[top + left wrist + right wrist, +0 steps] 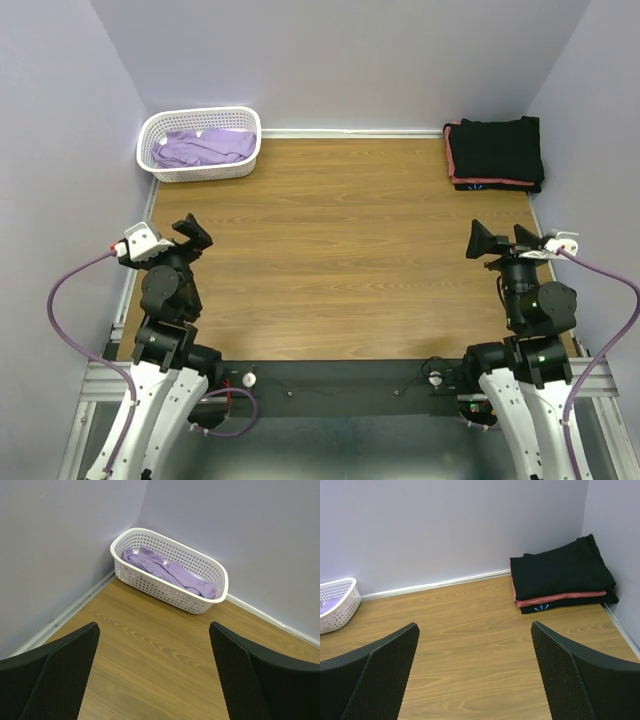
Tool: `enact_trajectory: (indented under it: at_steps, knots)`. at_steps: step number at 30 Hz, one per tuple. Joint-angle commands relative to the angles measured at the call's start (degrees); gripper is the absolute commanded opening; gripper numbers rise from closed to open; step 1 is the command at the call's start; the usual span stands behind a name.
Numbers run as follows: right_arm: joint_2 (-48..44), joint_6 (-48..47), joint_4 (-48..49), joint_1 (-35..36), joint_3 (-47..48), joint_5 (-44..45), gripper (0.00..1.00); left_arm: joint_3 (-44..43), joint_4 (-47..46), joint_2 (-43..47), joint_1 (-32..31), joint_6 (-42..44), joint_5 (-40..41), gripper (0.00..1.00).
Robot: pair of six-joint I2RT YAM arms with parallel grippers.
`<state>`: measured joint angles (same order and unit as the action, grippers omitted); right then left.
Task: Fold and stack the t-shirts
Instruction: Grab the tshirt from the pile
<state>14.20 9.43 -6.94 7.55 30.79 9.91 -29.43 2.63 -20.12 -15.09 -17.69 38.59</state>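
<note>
A crumpled lavender t-shirt (205,147) (167,571) lies inside the white mesh basket (160,130) (165,592) at the far left corner. Folded t-shirts (497,152) (561,572), black with one coral-red layer between them, are stacked at the far right corner. My left gripper (185,236) (154,667) hangs open over the near left of the table, far from the basket, with nothing between its fingers. Open and empty too, my right gripper (492,243) (475,667) is over the near right, well short of the stack.
The wooden table (340,250) is boxed in by pale walls on the left, back and right. The basket (337,602) shows at the left edge of the right wrist view. Purple cables (70,290) loop beside both arm bases.
</note>
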Motion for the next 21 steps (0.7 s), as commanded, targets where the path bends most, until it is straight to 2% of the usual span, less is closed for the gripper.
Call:
enact_trajectory:
  at_steps: [1, 3, 9, 15, 16, 18, 21]
  knots:
    - [-2.0, -0.5, 1.0, 0.9, -1.1, 1.8, 1.00, -1.3, -1.7, -3.9, 0.3, -2.5, -3.4, 0.98]
    - [-2.1, -0.6, 1.0, 1.1, -1.3, 1.3, 1.00, -1.9, -2.4, -6.3, 0.3, -3.0, -4.4, 0.98]
    - [-2.4, -0.7, 1.0, 2.6, -1.9, 1.8, 1.00, -8.0, -7.1, -20.9, 0.3, -2.8, -7.6, 0.99]
    - [-2.2, -1.2, 0.9, 3.3, -2.1, 1.6, 1.00, -23.6, -8.0, -43.3, 1.1, -0.1, -11.3, 0.98]
    - [-2.0, -1.1, 0.9, 3.5, -2.0, 1.6, 1.00, -26.3, -7.0, -49.9, 1.6, 0.7, -13.0, 0.98]
    - [-1.6, -1.2, 0.8, 3.8, -2.2, 1.4, 1.00, -35.4, -4.6, -59.6, 3.0, 1.5, -13.8, 0.98]
    - [-0.8, -1.4, 0.7, 4.1, -2.3, 1.3, 1.00, -46.8, -0.1, -68.8, 5.1, 2.0, -13.9, 0.97]
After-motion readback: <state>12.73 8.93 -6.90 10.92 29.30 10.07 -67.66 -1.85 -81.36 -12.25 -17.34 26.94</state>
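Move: The purple t-shirt lies crumpled in the white basket, roughly 38 cm ahead of the open left hand, some 8 cm to its left and about 24 cm lower. The basket's middle shares that spot, a couple of centimetres nearer the table. For the right hand, idle on the far side, the purple t-shirt lies about 39 cm ahead, some 62 cm to the left and 26 cm below. Towards the purple t-shirt in the basket, touching nothing yet, the left hand reaches forward about 21 cm, gathering speed and drifting some 7 cm right. It dips slightly early on and comes back to its starting height, while the wrist tips down nearly 20 degrees and turns about 10 degrees clockwise, fingers staying wide open. ##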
